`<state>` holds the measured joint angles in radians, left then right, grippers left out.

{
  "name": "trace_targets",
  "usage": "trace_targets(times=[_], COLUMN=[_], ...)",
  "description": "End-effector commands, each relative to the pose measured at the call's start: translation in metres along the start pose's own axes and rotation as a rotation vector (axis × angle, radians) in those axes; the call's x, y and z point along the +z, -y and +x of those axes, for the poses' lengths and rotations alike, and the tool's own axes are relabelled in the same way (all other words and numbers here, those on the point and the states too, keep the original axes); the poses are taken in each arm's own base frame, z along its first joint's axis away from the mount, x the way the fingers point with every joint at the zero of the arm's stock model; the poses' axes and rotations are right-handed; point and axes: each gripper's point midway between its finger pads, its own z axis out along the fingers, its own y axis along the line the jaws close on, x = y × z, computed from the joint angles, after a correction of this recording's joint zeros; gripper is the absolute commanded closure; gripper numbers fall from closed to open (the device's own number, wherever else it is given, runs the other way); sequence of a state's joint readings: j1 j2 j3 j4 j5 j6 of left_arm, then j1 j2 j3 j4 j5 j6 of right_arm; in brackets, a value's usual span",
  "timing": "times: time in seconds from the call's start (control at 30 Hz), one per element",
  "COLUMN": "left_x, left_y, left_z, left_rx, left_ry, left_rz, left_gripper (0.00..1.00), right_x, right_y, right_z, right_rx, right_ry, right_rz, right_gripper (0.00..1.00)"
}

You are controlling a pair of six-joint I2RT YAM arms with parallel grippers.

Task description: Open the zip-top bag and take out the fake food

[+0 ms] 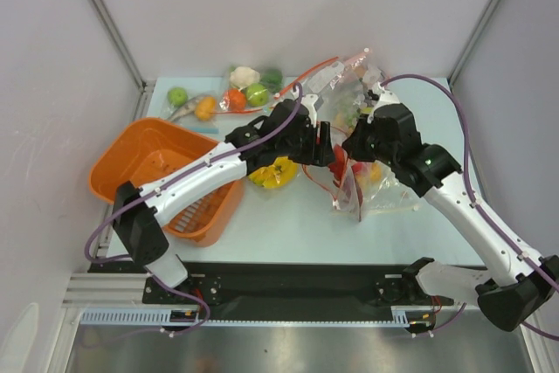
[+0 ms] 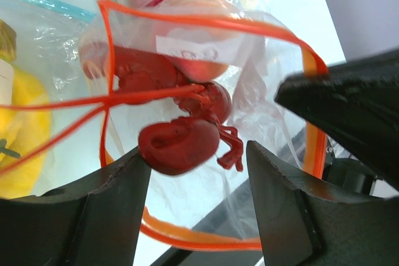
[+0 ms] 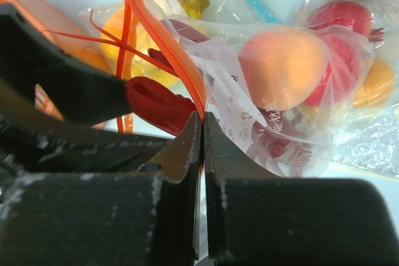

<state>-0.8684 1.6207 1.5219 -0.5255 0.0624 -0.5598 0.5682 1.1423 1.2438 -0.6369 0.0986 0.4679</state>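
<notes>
The zip-top bag (image 1: pixel 384 194) lies at mid-table with its orange-red zip strip (image 2: pixel 206 24) spread into a wide loop. My right gripper (image 3: pixel 202 116) is shut on that strip at the mouth's edge and holds it up. My left gripper (image 2: pixel 194 151) is open at the mouth. The dark-red lobster (image 2: pixel 177 144) curls just beyond its fingertips, one of its claws close to the left finger (image 2: pixel 112 204). I cannot tell if they touch. Deeper in the bag sit a peach-orange fruit (image 3: pixel 283 66) and a red apple (image 3: pixel 340 20). In the top view the two grippers nearly meet, left gripper (image 1: pixel 325 150) and right gripper (image 1: pixel 354 141).
An orange basket (image 1: pixel 148 163) stands at the left under my left arm. A bag with a yellow bell pepper lies beside the left gripper. Cauliflower (image 1: pixel 244 74), green fruits (image 1: pixel 178 95) and another clear bag (image 1: pixel 345 85) sit along the back.
</notes>
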Motion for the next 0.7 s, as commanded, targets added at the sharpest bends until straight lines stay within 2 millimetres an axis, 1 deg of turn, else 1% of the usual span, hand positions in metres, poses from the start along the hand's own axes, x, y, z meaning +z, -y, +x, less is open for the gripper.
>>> trace_targets(times=[0.0,0.07,0.1,0.17,0.2,0.27,0.3,0.43,0.47,0.53,0.67], left_x=[0.008,0.011,0.011,0.015,0.015,0.017,0.018,0.021,0.022,0.022,0.021], left_y=[0.0,-0.001,-0.001,-0.004,-0.004,-0.005,-0.007,-0.012,-0.012,-0.013,-0.01], left_z=[-0.011,-0.01,-0.009,-0.009,-0.009,-0.009,-0.008,-0.007,-0.007,-0.009,-0.01], left_rx=[-0.017,-0.016,-0.016,-0.016,-0.017,-0.017,-0.018,-0.028,-0.03,-0.044,-0.07], left_ry=[0.035,0.03,0.028,0.025,0.025,0.024,0.022,0.012,0.008,0.011,0.012], left_rz=[0.009,0.006,0.004,-0.001,-0.002,-0.005,-0.007,-0.007,-0.005,0.006,0.034], left_gripper=[0.35,0.37,0.41,0.44,0.49,0.54,0.59,0.67,0.71,0.74,0.86], right_x=[-0.01,-0.011,-0.011,-0.013,-0.014,-0.016,-0.016,-0.018,-0.018,-0.019,-0.017], right_y=[-0.014,-0.016,-0.017,-0.02,-0.02,-0.022,-0.022,-0.021,-0.021,-0.021,-0.02], right_z=[-0.013,-0.013,-0.012,-0.012,-0.012,-0.009,-0.008,-0.003,-0.001,-0.001,0.002], right_rx=[-0.016,-0.019,-0.02,-0.025,-0.026,-0.03,-0.032,-0.036,-0.035,-0.044,-0.05], right_ry=[0.056,0.059,0.059,0.059,0.062,0.058,0.056,0.05,0.049,0.05,0.032], right_rz=[-0.07,-0.08,-0.087,-0.1,-0.104,-0.112,-0.115,-0.127,-0.13,-0.132,-0.129], right_gripper=[1.0,1.0,1.0,1.0,1.0,1.0,1.0,1.0,1.0,1.0,1.0])
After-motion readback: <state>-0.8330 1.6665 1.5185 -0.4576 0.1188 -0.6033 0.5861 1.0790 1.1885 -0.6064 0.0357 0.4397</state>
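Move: The lobster's front claw pokes up in the bag's open mouth, just beyond the left hand's open fingers: about 1 cm ahead, 2 cm to their right and 2 cm lower. The bagged peach sits roughly 4 cm ahead, 9 cm right and 8 cm down; the bananas lie level with that hand, some 13 cm left and 16 cm below. From the right hand, shut on the bag's orange zip edge, the claw is about 4 cm left, 2 cm back and 4 cm lower. The lobster's claw is taken between the left fingertips: the left hand eases forward, down and a little right, about 2 cm in all and lifting slightly towards the end, while its wide-open fingers close until they pinch the claw from both sides. The right hand keeps its shut grip on the orange zip edge and draws it back some 2 cm and slightly left, turning about 5 degrees counter-clockwise. ##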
